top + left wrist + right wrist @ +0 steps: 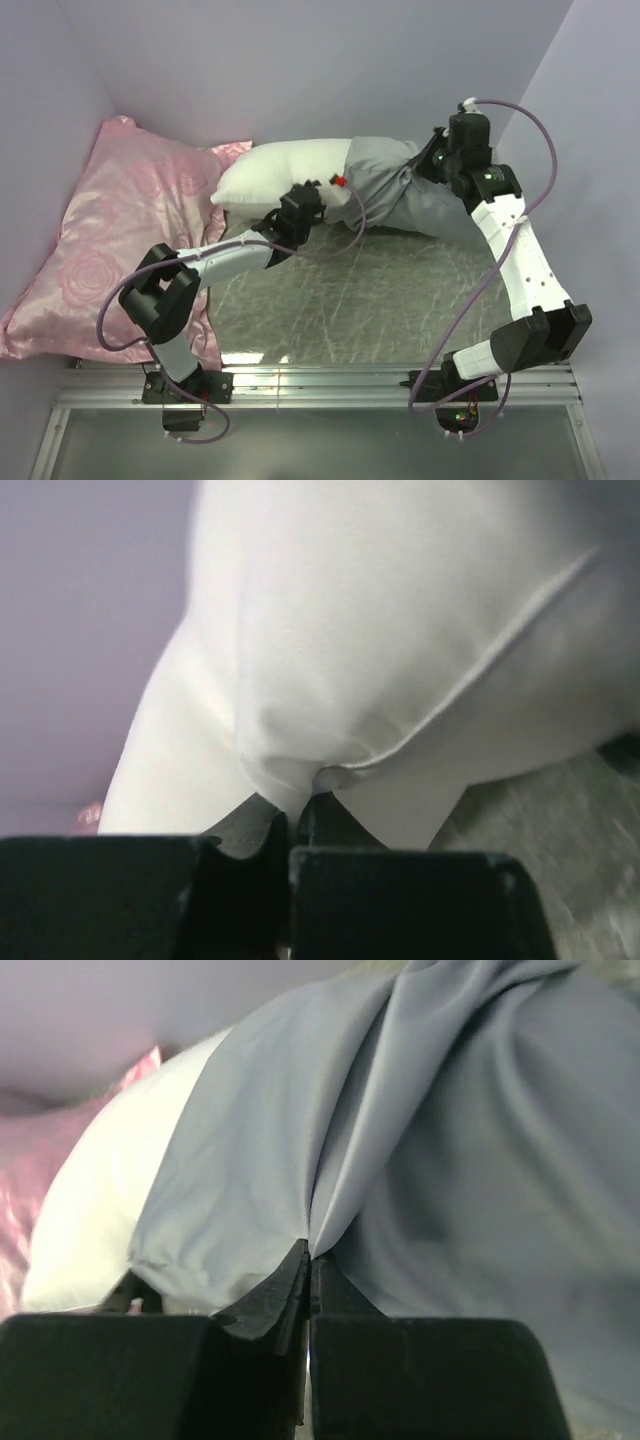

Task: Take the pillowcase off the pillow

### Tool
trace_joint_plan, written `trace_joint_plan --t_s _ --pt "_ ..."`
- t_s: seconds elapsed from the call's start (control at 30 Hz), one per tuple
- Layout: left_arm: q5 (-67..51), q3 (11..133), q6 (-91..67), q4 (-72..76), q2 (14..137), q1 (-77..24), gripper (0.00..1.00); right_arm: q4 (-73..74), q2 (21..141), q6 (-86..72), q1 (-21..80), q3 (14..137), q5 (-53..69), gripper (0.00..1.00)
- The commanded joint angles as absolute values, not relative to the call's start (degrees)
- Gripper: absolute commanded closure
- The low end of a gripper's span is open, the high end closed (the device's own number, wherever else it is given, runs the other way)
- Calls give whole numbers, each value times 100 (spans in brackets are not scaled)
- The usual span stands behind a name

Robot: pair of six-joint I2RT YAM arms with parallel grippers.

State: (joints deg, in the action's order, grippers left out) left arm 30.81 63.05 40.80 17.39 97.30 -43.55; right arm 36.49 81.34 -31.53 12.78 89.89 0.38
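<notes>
The plump white pillow lies across the back of the table, its right part still inside the grey pillowcase. My left gripper is at the pillow's near side; in the left wrist view the gripper is shut on a pinched fold of the white pillow. My right gripper is at the far right of the case. In the right wrist view the gripper is shut on a ridge of the grey pillowcase, with the white pillow showing at the left.
A shiny pink rose-patterned pillow fills the left side of the table, against the left wall. Purple walls close in the back and both sides. The table top in front is bare, grey and marble-patterned. Cables loop from both arms.
</notes>
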Motion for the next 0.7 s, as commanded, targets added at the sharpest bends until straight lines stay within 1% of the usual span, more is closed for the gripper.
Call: trace_joint_plan --t_s 0.0,0.13,0.2,0.23,0.27,0.3,0.37,0.4,0.43,0.5,0.53,0.57,0.6,0.63,0.67 --pt "4523 7440 3473 1979 9747 -4008 100 3340 8094 -3252 522 9570 217 100" --pt "5105 8207 3366 1714 9949 -3718 100 3656 8270 -3296 -174 9940 395 100" --pt "5045 8524 3218 1345 10002 -3665 100 3700 8349 -3340 -359 10106 562 100" --pt "5254 8630 3165 1301 10037 -3613 100 3744 8402 -3331 -439 10177 475 100" --pt "5212 8909 2912 1109 10072 -3595 100 3796 8428 -3314 -457 10265 475 100" --pt "5055 8999 2787 707 10046 -3586 100 3797 8455 -3313 -457 10370 570 97" --pt "4861 9044 2698 782 9985 -3612 100 3683 8507 -3261 -309 10380 964 84" --pt "4834 9261 2620 687 10037 -3612 100 3691 8586 -3191 -212 10563 1010 76" --pt "4773 9420 2515 303 10089 -3647 100 3970 8778 -3103 -89 10738 993 64" --pt "4737 9737 2339 98 10274 -3647 100 4130 8824 -2840 368 10837 415 51" --pt "4729 9843 2277 -208 10327 -3647 100 4087 8772 -2787 456 10741 187 42" --pt "4772 9974 2198 -411 10492 -3647 100 4035 8597 -2725 509 10627 28 39" --pt "4746 10367 1962 -665 10607 -3639 100 3938 8491 -2699 553 10400 -252 33" --pt "4659 10649 1777 -1468 10861 -3630 100 3885 8299 -2637 554 10302 -272 31" --pt "4615 11105 1532 -1711 10968 -3630 100 3867 8192 -2611 545 10205 -325 29"
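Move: The left hand already pinches the near edge of the white pillow. The middle of the pillow's bare part is about 4 cm ahead and 5 cm left of it; the grey pillowcase, still round the pillow's other end, centres some 20 cm to its right and about level. The right hand keeps its pinch on the pillowcase, whose middle hangs roughly 12 cm below and 2 cm back. From the right hand, the bare pillow lies some 25 cm left, 2 cm ahead and 12 cm lower. Up, forward and left goes the left hand, roughly 10 cm higher and 7 cm farther out, hauling the pillow edge away from the pillowcase and turning some 25 degrees counter-clockwise with its grip kept. The right hand first tugs the pillowcase about 8 cm right, then opens and lets go, rising clear and swinging partway back left. ##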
